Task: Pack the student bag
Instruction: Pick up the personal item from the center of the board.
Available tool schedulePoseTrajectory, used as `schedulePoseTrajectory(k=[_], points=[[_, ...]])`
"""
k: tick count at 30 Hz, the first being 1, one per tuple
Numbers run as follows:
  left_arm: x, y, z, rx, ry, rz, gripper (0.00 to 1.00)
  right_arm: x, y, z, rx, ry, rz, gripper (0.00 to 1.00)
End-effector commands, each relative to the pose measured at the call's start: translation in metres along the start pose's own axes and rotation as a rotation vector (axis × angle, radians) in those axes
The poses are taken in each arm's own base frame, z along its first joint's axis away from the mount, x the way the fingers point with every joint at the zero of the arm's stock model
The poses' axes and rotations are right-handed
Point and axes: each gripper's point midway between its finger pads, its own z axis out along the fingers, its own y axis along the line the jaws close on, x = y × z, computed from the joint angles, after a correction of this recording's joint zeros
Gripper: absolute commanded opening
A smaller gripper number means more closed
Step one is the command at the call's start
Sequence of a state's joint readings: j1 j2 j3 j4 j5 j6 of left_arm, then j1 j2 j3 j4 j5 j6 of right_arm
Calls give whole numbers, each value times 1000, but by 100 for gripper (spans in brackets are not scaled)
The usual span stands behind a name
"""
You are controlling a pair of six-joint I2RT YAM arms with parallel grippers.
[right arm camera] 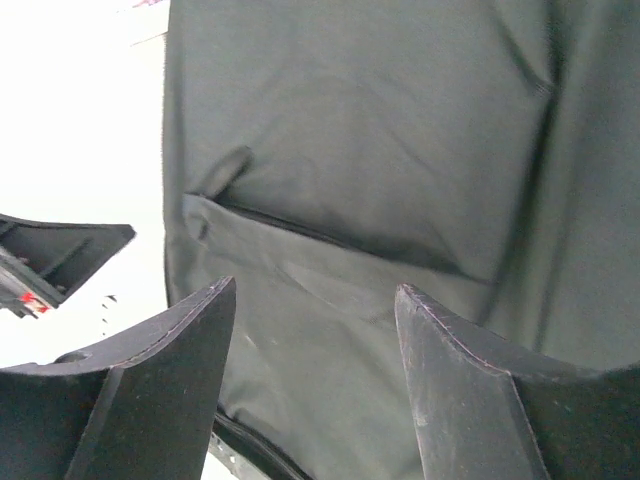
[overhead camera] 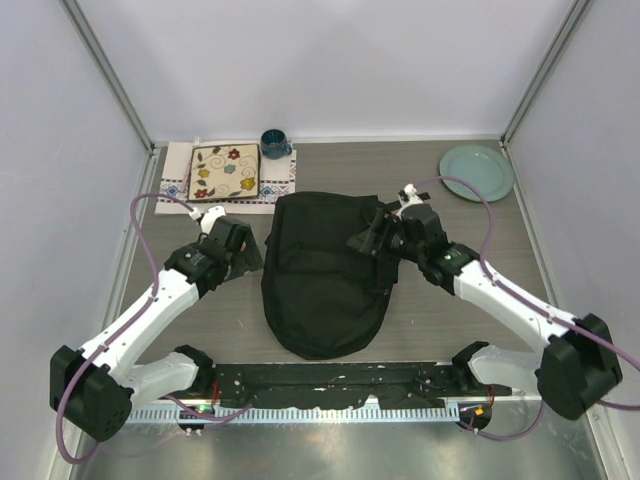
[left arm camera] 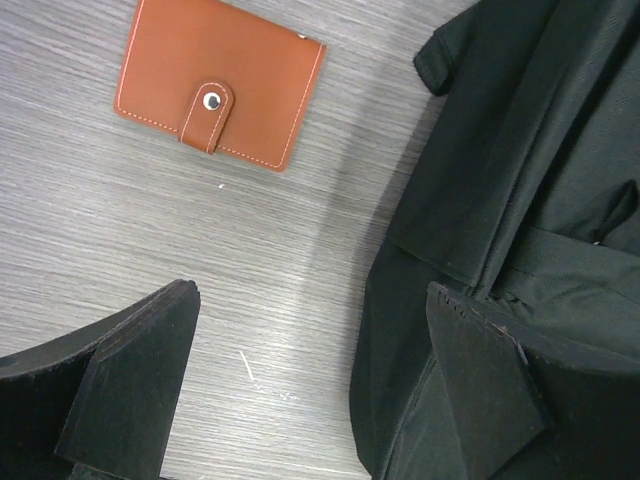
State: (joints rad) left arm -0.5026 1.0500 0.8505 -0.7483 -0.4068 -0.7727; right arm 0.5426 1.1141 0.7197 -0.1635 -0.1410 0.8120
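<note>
The student bag (overhead camera: pixel 325 275), a large black fabric backpack, lies flat in the middle of the table. My left gripper (overhead camera: pixel 243 256) hovers at the bag's left edge. In the left wrist view it (left arm camera: pixel 312 330) is open, one finger over bare table and the other over the bag's edge (left arm camera: pixel 540 150), with nothing between the jaws. My right gripper (overhead camera: pixel 366 243) hangs over the bag's right side. The right wrist view shows it (right arm camera: pixel 315 310) open above the bag's fabric and pocket seam (right arm camera: pixel 380 150), gripping nothing.
A brown leather wallet (left arm camera: pixel 220 80) with a snap tab lies on the table beyond the left gripper. At the back left, a floral-cover notebook (overhead camera: pixel 225 172) rests on a patterned cloth (overhead camera: pixel 180 185), beside a blue mug (overhead camera: pixel 275 143). A green plate (overhead camera: pixel 476 172) sits back right.
</note>
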Motion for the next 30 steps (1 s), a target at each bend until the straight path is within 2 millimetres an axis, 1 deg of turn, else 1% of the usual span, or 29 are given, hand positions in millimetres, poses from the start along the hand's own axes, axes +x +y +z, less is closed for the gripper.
schedulePoseTrajectory(k=[1,3,4,6,7,9,10,11,12,13,14,15,17,18,21,23,24,25,27,30], points=[[-13,-8,1,29,-13,-3,100,-28,57,20,-124,-31,-100,70],[-14,-8,2,36,-15,-12,100,-28,66,33,-127,-9,-112,70],[-12,-7,3,38,-9,-15,100,-27,69,48,-117,13,-118,70],[-14,-6,3,47,-8,-27,100,-21,75,62,-116,37,-123,70],[-11,-5,4,46,-1,-23,100,-19,78,73,-114,54,-124,70],[-11,-2,5,46,6,-29,99,-6,88,86,-127,88,-128,70],[-8,-1,7,45,11,-27,100,-6,97,90,-141,90,-132,70],[-8,-1,7,52,17,-32,100,6,92,103,-122,122,-135,71],[-5,-2,9,58,22,-33,99,15,97,108,-127,141,-144,71],[-4,-2,10,63,26,-34,100,19,100,114,-128,150,-147,71],[-3,-4,10,74,28,-37,100,27,94,123,-112,170,-143,71],[0,-3,12,72,36,-36,100,36,96,127,-115,191,-141,71],[2,-4,14,76,42,-33,99,46,98,132,-132,213,-132,71],[5,-3,16,71,51,-28,100,50,105,133,-156,212,-128,71],[10,-1,21,70,64,-27,100,60,109,139,-167,227,-112,71],[11,-4,23,81,70,-29,99,63,119,143,-200,231,-106,71],[13,-4,25,82,77,-31,100,69,119,148,-204,248,-102,71],[15,-5,26,87,86,-29,100,67,126,149,-220,245,-101,71],[18,-6,28,87,94,-33,100,67,128,155,-224,250,-101,71],[23,-6,30,92,110,-36,100,62,135,162,-234,229,-106,71]])
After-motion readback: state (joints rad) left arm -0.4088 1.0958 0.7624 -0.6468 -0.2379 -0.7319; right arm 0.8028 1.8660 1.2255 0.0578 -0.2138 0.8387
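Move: The brown wallet lies about 6 cm ahead of the open left hand, 5 cm to its left and 9 cm below. The bag's left edge runs about 4 cm to that hand's right and 4 cm ahead; the flowered board is some 22 cm ahead and 5 cm left. From the right hand, the bag's left edge is about 21 cm left and 2 cm ahead, the wallet about 31 cm left and 2 cm ahead. Right hand sweeps about 19 cm left over the bag towards its left edge; open left hand sinks slightly. ##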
